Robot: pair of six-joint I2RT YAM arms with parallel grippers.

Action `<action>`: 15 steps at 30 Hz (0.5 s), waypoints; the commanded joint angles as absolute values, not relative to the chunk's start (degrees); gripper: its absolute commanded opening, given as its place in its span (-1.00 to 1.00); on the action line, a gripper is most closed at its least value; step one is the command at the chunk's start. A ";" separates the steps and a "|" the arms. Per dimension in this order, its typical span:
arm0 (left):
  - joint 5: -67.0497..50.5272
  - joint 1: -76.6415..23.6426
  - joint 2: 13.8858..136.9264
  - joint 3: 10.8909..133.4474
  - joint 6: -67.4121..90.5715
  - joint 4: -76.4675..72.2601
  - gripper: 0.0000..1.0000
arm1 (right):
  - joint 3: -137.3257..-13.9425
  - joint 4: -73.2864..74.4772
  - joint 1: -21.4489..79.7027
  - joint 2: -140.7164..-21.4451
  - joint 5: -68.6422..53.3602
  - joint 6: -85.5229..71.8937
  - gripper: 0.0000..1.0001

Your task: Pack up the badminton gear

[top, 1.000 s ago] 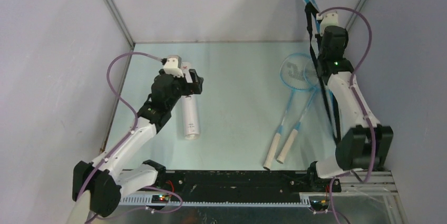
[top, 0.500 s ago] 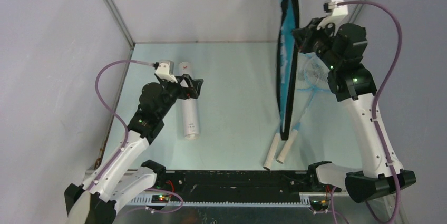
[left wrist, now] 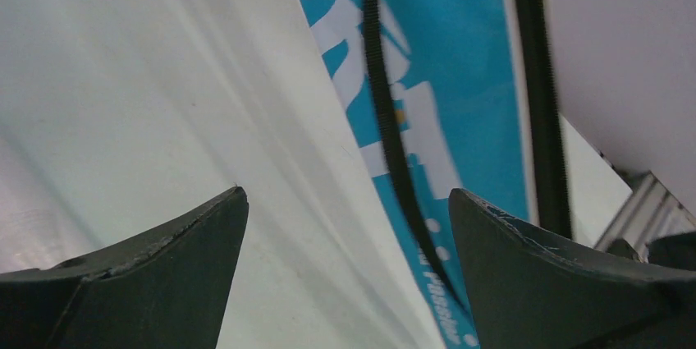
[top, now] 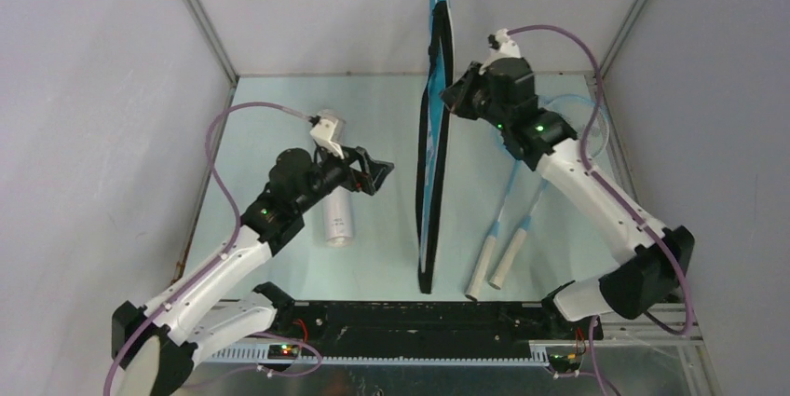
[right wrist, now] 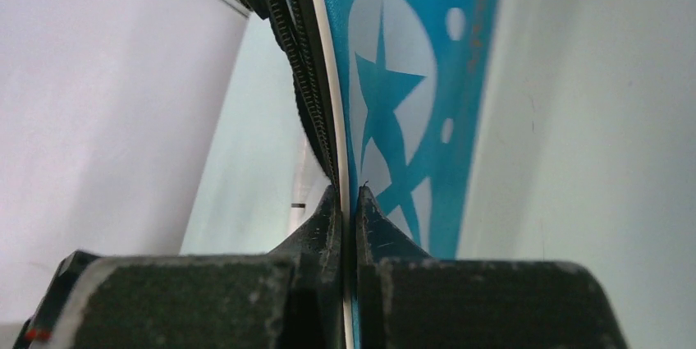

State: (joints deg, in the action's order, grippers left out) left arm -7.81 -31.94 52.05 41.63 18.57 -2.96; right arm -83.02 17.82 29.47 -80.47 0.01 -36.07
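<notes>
The blue racket bag (top: 430,163) hangs in the air over the table's middle, its lower end near the front edge. My right gripper (top: 456,98) is shut on the bag's rim (right wrist: 402,53), next to the black zipper (right wrist: 283,20). My left gripper (top: 373,175) is open just left of the bag, with nothing between its fingers. In the left wrist view the bag (left wrist: 460,78) and its black strap (left wrist: 386,119) lie ahead of the left gripper (left wrist: 346,195). The white tube (top: 337,214) lies under the left arm. Two rackets (top: 498,247) lie right of the bag, their heads partly hidden by my right arm.
Grey walls close in the table (top: 279,107) on the left, back and right. A black rail (top: 410,321) runs along the near edge between the arm bases.
My right arm has swung the bag from the right wall leftward to the table's middle. My left gripper has moved right, off the tube and toward the bag, staying open.
</notes>
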 commanded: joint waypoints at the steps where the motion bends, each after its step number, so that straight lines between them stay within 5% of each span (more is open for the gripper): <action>1: -7.17 -36.32 54.90 44.30 18.29 -2.00 0.97 | -83.31 13.71 31.73 -83.05 9.19 -41.42 -1.00; 15: -4.89 -43.16 65.16 44.74 18.19 1.16 0.97 | -80.70 13.34 32.28 -91.37 3.93 -44.57 -1.00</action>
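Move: The blue racket bag, held on edge by the right hand, has its middle some 11 cm right of the open left hand, about 6 cm ahead and 4 cm lower; from the right hand it is about 4 cm back and 12 cm below. The shuttle tube lies roughly 12 cm left of the left hand, 12 cm ahead and 24 cm below. Under the right grip is bare table, about 34 cm down; the nearer racket's middle lies some 16 cm right of that grip and 2 cm back. The bag, still pinched by its edge in the shut right fingers, is lowered about 11 cm towards the table with a little drift forward and left, its wrist tipping down some 15 degrees. The left hand sinks alongside, about 9 cm down and 6 cm right towards the bag's flat side, drawing slightly back; it tips down and turns a little clockwise, fingers wide open, coming close without visible contact. ##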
